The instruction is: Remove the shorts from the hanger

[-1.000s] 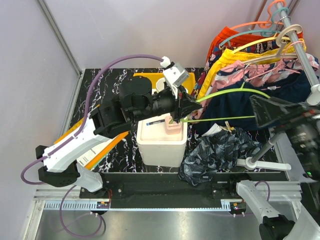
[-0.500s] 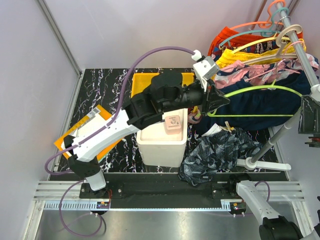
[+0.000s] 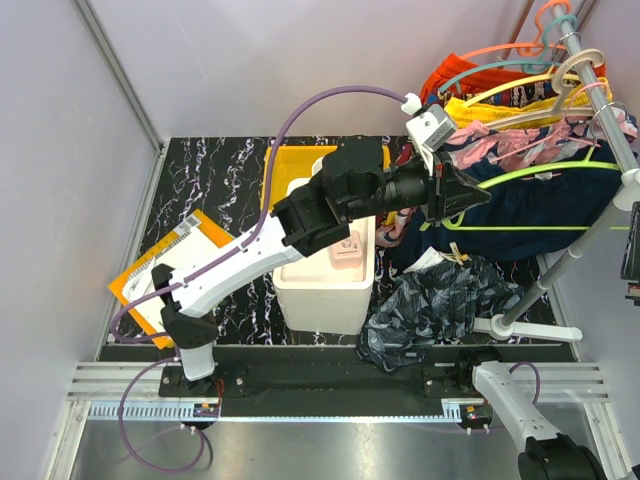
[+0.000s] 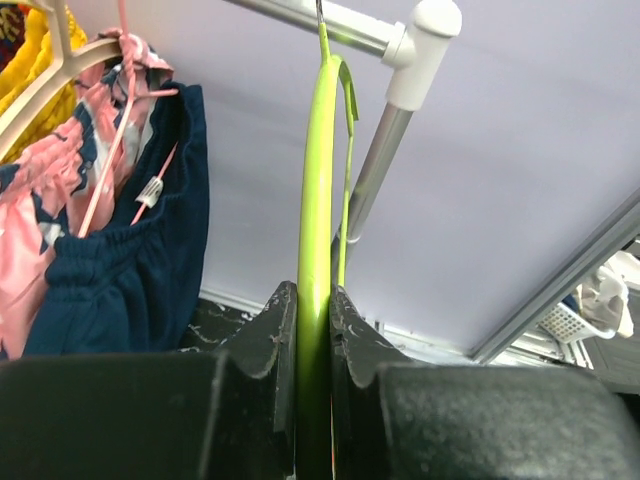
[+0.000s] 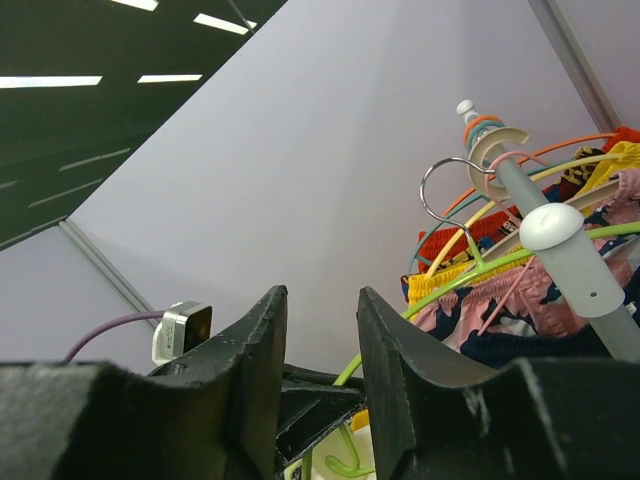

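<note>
My left gripper (image 3: 468,196) is shut on a lime green hanger (image 3: 545,174), held out toward the rack at the right. In the left wrist view the fingers (image 4: 268,330) clamp the bare green hanger (image 4: 318,180) edge-on, and its hook reaches up to the rail. The charcoal marbled shorts (image 3: 425,305) lie crumpled on the table by the rack base. The navy shorts (image 3: 520,210) hang on the rack behind the green hanger, clipped to a pink hanger in the left wrist view (image 4: 130,280). My right gripper (image 5: 322,295) points up at the rack, its jaws apart and empty.
A white box (image 3: 322,290) holding a pink item stands mid-table, with a yellow tray (image 3: 285,165) behind it. Orange-backed papers (image 3: 165,265) lie at the left. The rack pole (image 3: 560,270) and rail (image 4: 340,25) carry several hangers with yellow, floral and red clothes (image 3: 480,110).
My left arm has swung the green hanger right and up toward the rail. The right gripper has left the top view at the right edge, and its jaws have narrowed.
</note>
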`<action>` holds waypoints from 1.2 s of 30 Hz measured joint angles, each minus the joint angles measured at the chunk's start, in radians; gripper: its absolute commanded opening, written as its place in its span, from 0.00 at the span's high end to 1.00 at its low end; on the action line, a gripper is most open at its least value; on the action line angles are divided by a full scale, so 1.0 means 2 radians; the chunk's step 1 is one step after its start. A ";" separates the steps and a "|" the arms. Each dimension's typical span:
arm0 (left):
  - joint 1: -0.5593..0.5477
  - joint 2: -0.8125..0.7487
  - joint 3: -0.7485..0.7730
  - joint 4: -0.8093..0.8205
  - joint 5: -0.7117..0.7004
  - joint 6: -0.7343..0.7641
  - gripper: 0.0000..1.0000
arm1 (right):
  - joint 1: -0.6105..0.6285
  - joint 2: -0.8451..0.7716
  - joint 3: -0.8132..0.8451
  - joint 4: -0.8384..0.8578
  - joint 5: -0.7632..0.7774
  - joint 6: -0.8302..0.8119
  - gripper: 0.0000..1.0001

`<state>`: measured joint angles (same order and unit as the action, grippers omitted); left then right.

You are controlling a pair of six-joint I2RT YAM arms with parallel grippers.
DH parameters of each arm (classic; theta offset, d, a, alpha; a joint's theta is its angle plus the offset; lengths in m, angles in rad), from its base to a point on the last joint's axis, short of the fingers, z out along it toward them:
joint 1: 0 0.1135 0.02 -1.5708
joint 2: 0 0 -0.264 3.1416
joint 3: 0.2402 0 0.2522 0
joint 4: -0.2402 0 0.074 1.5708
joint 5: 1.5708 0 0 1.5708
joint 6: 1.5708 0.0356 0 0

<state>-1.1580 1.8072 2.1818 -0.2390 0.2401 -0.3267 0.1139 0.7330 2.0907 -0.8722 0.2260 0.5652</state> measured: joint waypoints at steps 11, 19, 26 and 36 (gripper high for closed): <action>-0.003 0.034 0.012 0.012 0.015 -0.009 1.00 | 0.002 -0.025 -0.047 0.024 -0.001 0.000 0.58; -0.003 0.046 0.013 0.001 0.022 -0.005 0.97 | 0.002 -0.028 -0.077 0.035 -0.017 0.000 0.57; -0.002 0.044 -0.005 -0.002 0.028 -0.002 0.57 | 0.002 -0.018 -0.112 0.040 -0.092 0.004 0.54; 0.003 -0.037 -0.102 -0.014 0.025 -0.005 0.09 | 0.002 0.000 -0.133 0.029 -0.175 0.000 0.52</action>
<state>-1.1511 1.7340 1.9774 -0.2668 0.2897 -0.3370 0.1169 0.7338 1.8244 -0.8135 -0.1242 0.5648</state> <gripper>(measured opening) 0.689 0.467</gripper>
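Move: The left hand grips the left end of the green hanger. The spot on the rod where its hook belongs lies about 17 cm to the right, 4 cm farther out and 9 cm higher. The rod's white corner joint is some 18 cm right and 5 cm back, the navy shorts 14 cm right, 7 cm ahead and 15 cm lower. From the empty right hand that rod spot is roughly 15 cm ahead, 4 cm right and nearly level. Still pinching the hanger's end, the left hand eases about 3 cm right and 4 cm down to set the hook over the rod, then opens wide and lets go while sinking a little more, and starts to draw back left. Late on, the open right hand comes forward, left and down, some 11 cm in all, towards the left gripper, turning about 20 degrees counter-clockwise. ##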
